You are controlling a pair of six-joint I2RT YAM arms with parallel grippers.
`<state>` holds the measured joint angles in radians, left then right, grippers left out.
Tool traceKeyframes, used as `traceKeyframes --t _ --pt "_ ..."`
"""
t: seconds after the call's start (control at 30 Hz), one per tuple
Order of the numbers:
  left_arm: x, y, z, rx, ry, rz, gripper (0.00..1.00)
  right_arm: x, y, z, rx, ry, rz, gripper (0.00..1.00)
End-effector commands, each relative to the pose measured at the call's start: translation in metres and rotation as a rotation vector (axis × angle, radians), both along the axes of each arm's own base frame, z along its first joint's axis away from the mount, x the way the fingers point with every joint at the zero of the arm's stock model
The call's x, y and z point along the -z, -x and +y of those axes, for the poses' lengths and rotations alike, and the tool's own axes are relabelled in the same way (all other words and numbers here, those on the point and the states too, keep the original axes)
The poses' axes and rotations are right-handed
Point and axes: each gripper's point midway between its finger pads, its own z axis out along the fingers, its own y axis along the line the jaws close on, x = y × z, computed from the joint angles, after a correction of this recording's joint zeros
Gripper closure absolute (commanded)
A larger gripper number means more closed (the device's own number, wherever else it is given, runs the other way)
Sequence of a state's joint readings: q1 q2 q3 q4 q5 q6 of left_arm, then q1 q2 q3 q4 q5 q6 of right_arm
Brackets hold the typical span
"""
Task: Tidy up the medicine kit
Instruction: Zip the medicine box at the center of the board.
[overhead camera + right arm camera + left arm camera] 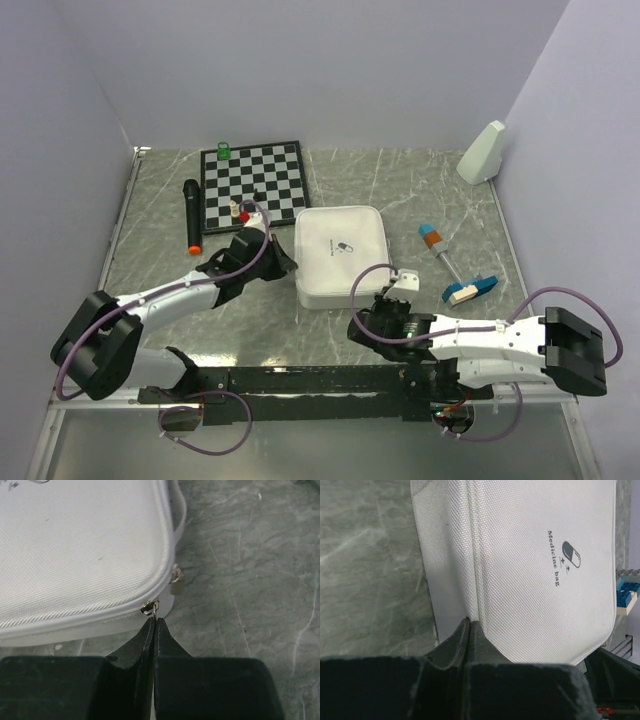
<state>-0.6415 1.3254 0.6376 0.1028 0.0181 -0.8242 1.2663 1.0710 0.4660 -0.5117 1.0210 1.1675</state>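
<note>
The white medicine kit [340,255] lies flat in the middle of the table with its lid down; its pill logo [571,555] shows in the left wrist view. My left gripper [470,621] is shut, and its tips press against the piping seam on the kit's left side. Nothing shows between its fingers. My right gripper [155,620] sits at the kit's near right corner [160,570], shut beside a thin metal zipper pull [150,608]. A second zipper pull [176,581] hangs free just round that corner.
A black-and-white chessboard [252,184] with a few small pieces lies behind the kit. A black stick with an orange tip [190,213] lies to its left. Right of the kit are a blue-and-orange capped tool [437,245] and a blue-white block [470,289]. A white wedge [482,152] stands at the back right.
</note>
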Motion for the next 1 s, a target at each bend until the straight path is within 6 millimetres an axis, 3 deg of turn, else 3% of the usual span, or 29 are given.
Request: traceKeyframes --t 0.0,0.3,0.5,0.73,0.77,0.87,0.97 --pt "0.034 -0.004 0.066 -0.165 -0.205 0.041 0.99 -0.007 -0.006 -0.031 0.121 0.036 -0.036 1.0" --pt "0.032 -0.018 0.097 -0.295 -0.203 0.046 0.99 0.005 -0.013 -0.047 0.219 -0.048 -0.001 1.0" --pt "0.033 -0.021 0.105 -0.323 -0.203 0.054 0.99 -0.005 -0.015 -0.066 0.331 -0.135 -0.039 1.0" --pt "0.025 -0.022 0.093 -0.287 -0.152 0.066 0.99 -0.014 -0.026 -0.043 0.203 -0.128 -0.054 1.0" --pt "0.02 -0.022 0.088 -0.268 -0.131 0.062 0.92 -0.012 -0.026 -0.042 0.194 -0.117 -0.045 1.0" --pt "0.001 -0.017 0.069 -0.208 -0.032 0.05 0.56 -0.008 -0.026 -0.037 0.162 -0.093 -0.03 1.0" --pt "-0.026 -0.005 0.048 -0.189 0.055 0.01 0.33 -0.007 -0.027 -0.032 0.137 -0.088 -0.026 1.0"
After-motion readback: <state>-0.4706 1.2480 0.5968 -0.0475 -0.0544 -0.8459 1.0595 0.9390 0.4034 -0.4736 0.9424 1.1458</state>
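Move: Pinched in the right fingers is the zip pull at the medicine box's near right corner; the second slider sits about 2 cm ahead and 1 cm right of this hand. The box's middle is about 10 cm ahead and 10 cm left of it, while the blue-brown tool lies some 11 cm ahead and 14 cm right. From the left hand, shut on the left rim, the box's middle is about 4 cm ahead and 12 cm right, a little lower; the chessboard's middle lies roughly 19 cm ahead, 10 cm left. Drawing away to its left from the left rim, the left hand tugs slowly for about 3 cm, then jumps some 6 cm farther, dipping 2–3 cm with its fingers still shut, comes free, opens about halfway and eases back 1 cm. The right hand keeps its pinch on the zip pull, edging forward about 2 cm while rolling its left side up some 20 degrees, then goes about 4 cm right and mostly rolls back. ##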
